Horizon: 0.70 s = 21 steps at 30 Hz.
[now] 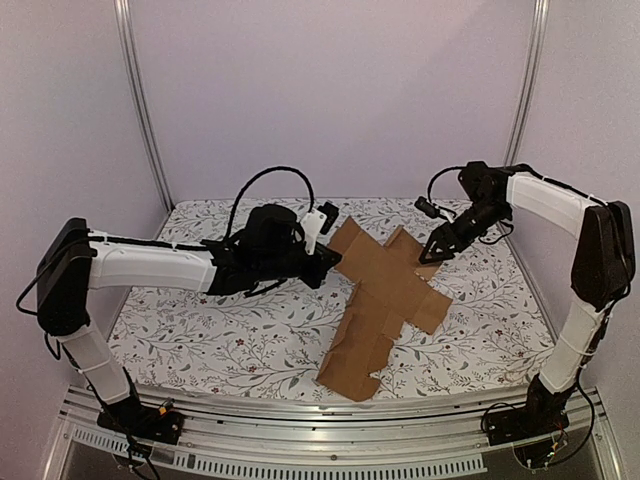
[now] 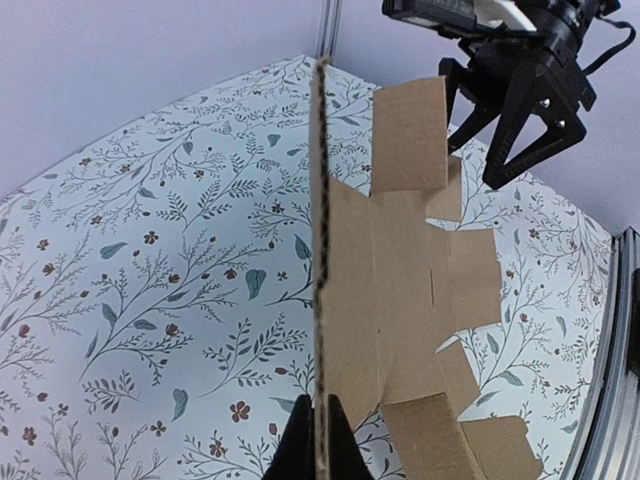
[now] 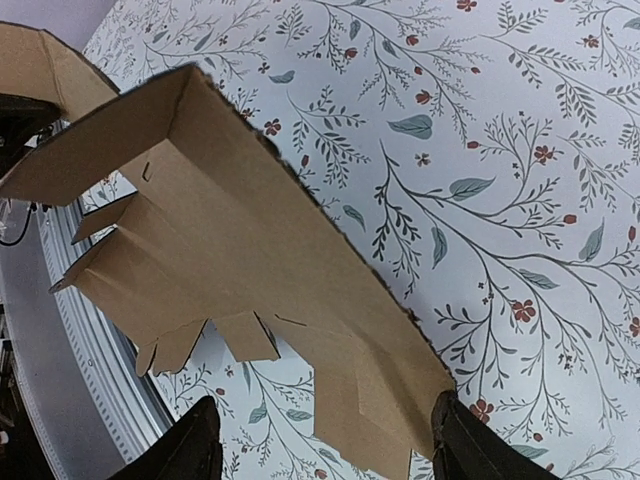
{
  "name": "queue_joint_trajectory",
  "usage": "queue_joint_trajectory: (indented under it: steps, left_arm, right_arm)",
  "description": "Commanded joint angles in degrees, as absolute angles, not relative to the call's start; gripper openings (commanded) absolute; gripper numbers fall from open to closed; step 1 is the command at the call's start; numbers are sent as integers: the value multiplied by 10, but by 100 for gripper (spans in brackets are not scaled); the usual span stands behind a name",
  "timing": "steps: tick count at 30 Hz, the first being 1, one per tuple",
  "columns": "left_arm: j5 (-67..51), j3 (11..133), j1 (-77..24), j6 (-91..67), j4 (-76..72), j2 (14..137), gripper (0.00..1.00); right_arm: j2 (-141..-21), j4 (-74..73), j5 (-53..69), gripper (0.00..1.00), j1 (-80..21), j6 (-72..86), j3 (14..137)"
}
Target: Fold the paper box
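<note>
The paper box [image 1: 385, 295] is a flat, cross-shaped brown cardboard sheet, unfolded, lying across the middle of the flowered cloth with its far end lifted. My left gripper [image 1: 330, 262] is shut on the sheet's far-left edge. In the left wrist view its fingertips [image 2: 320, 435] pinch that edge, and the paper box [image 2: 400, 290] stretches away to the right. My right gripper [image 1: 436, 254] hangs open over the sheet's far-right flap. In the right wrist view, the two fingers [image 3: 190, 445] of this gripper [image 3: 325, 450] straddle a corner of the paper box [image 3: 230, 230] without closing on it.
A flowered cloth [image 1: 230, 330] covers the table. An aluminium rail [image 1: 300, 440] runs along the near edge, with both arm bases on it. Two upright frame posts [image 1: 145, 110] stand at the back corners against pale walls. The right gripper [image 2: 480, 150] shows in the left wrist view.
</note>
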<state>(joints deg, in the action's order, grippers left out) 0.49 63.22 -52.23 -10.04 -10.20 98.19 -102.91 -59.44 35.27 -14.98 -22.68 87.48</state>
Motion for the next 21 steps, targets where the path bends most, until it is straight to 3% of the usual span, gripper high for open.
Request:
queue_joint_trajectory:
  steps: [1, 15, 18, 21]
  left_arm:
    - [-19, 626, -525, -87, -120, 966, 0]
    - [-21, 621, -525, -89, -118, 959, 0]
    - [-19, 611, -525, -92, -131, 954, 0]
    - [-10, 609, -525, -94, -133, 954, 0]
  right_arm:
    - [-1038, -582, 329, 71, -151, -252, 891]
    - [-1026, -566, 338, 70, -151, -325, 876]
    - [-1042, -597, 370, 58, -151, -342, 889]
    - [-1061, -629, 402, 37, -151, -366, 897]
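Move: The right gripper, half open, has the near edge of the cardboard's far flap almost at its fingers; the flap's middle is about 3 cm to the left, 2 cm ahead and 2 cm lower. From there the middle panel lies roughly 7 cm left, 5 cm back and 7 cm down, and the right side flap some 10 cm back, straight in line, 8 cm lower. From the left gripper, the far flap is about 16 cm right, 2 cm ahead and 4 cm lower. Ease the right gripper about 1.5 cm forward to bring the corner of the cardboard's far flap between its fingers, turning the wrist some 10 degrees, partly counter-clockwise. Then start closing the fingers around the flap, from well open to about half, as the hand eases back half a centimetre. Keep the left gripper shut on its panel, holding the sheet up. ##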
